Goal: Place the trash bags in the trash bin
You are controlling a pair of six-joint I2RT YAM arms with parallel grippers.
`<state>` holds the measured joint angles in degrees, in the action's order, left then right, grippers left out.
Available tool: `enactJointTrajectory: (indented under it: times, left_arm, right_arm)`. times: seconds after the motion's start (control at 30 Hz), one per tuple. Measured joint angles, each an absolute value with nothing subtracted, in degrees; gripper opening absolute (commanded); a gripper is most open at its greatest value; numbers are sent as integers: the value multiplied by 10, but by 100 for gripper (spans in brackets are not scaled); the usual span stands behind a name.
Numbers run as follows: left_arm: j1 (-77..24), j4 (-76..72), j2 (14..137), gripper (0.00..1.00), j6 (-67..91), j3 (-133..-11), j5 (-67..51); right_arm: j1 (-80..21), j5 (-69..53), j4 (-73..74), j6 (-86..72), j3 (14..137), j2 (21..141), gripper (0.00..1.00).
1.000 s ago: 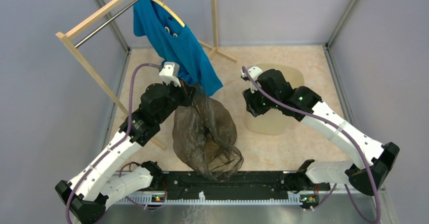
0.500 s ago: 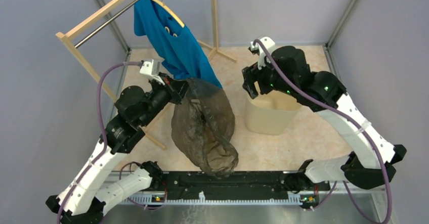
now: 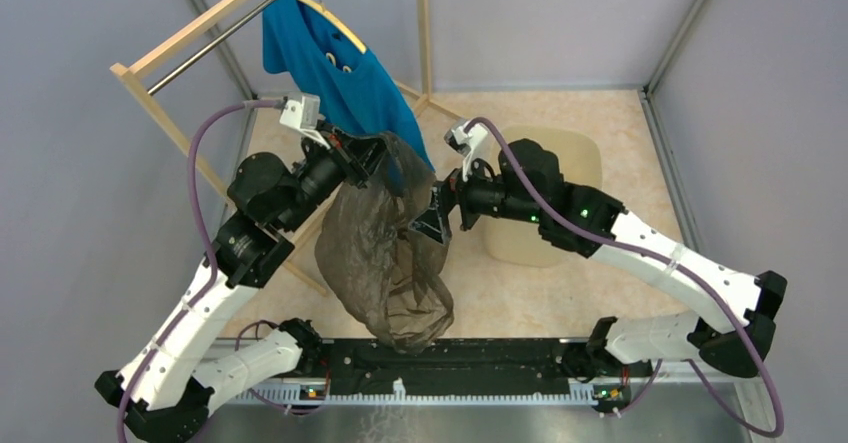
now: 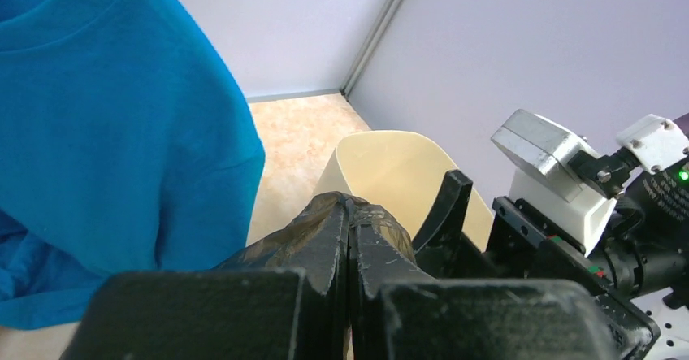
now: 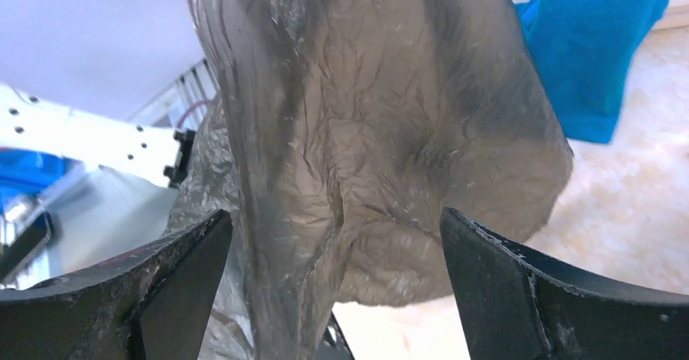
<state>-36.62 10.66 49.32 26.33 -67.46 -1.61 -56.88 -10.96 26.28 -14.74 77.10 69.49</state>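
The dark, see-through trash bag hangs in mid-air from its top edge, which my left gripper pinches shut; the crumpled top shows at the fingertips in the left wrist view. My right gripper is open and sits right beside the bag's right flank. In the right wrist view the bag fills the space ahead of the wide-apart fingers. The cream-beige trash bin stands to the right, partly hidden under my right arm, and shows behind the left fingers.
A blue shirt hangs on a wooden clothes rack at the back left, just behind the bag's top. Grey walls enclose the marbled floor. The black base rail runs along the near edge.
My right gripper swung left from above the bin to the bag's side and opened wide. The left gripper rose clearly, still holding the bag, which hangs a little further left.
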Motion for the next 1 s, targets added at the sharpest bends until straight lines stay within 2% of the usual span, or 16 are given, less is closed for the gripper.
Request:
enactJointTrajectory:
  times: [0.2,0.43,0.77,0.8,0.87,0.9,0.97,1.0]
  left_arm:
    - [-366,90,513,0,276,-684,-28]
    - [-366,59,513,0,289,-684,-34]
    - [-366,33,526,0,313,-682,-41]
    - [-366,29,527,0,316,-682,-43]
    - [-366,24,527,0,319,-677,-48]
    - [-366,22,526,0,319,-675,-50]
    - [-366,20,526,0,319,-671,-49]
    - [-366,20,526,0,319,-669,-49]
  right_arm:
    - [-633,-16,151,-218,712,683,99]
    - [-701,154,111,-263,701,689,99]
    - [-785,345,93,-255,739,832,99]
    - [-788,356,94,-251,742,846,96]
    - [-792,373,97,-240,743,865,80]
    - [-792,376,99,-233,743,868,61]
    - [-794,378,102,-210,743,871,18]
    - [-794,376,96,-197,742,869,10]
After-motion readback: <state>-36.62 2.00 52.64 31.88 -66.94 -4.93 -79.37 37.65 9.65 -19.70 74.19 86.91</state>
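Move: The bag hangs in mid-air from the left hand. For the open right hand, the middle of its film lies about 8 cm to the left, roughly level fore and aft and some 10 cm lower; for the left hand it is about 8 cm back, 1 cm right and 20 cm below. The bin stands roughly 27 cm to the right of the right hand, 15 cm farther out and 19 cm lower. Leftward first, nearly level, then left and down together, the right hand goes about 8 cm to the left and 7 cm down into the hanging bag, swinging some 25 degrees clockwise. Its wide-open fingers start closing only at the end, about halfway, around the film. The left hand keeps its shut grip on the bag and eases 2 cm right and 2 cm up. ##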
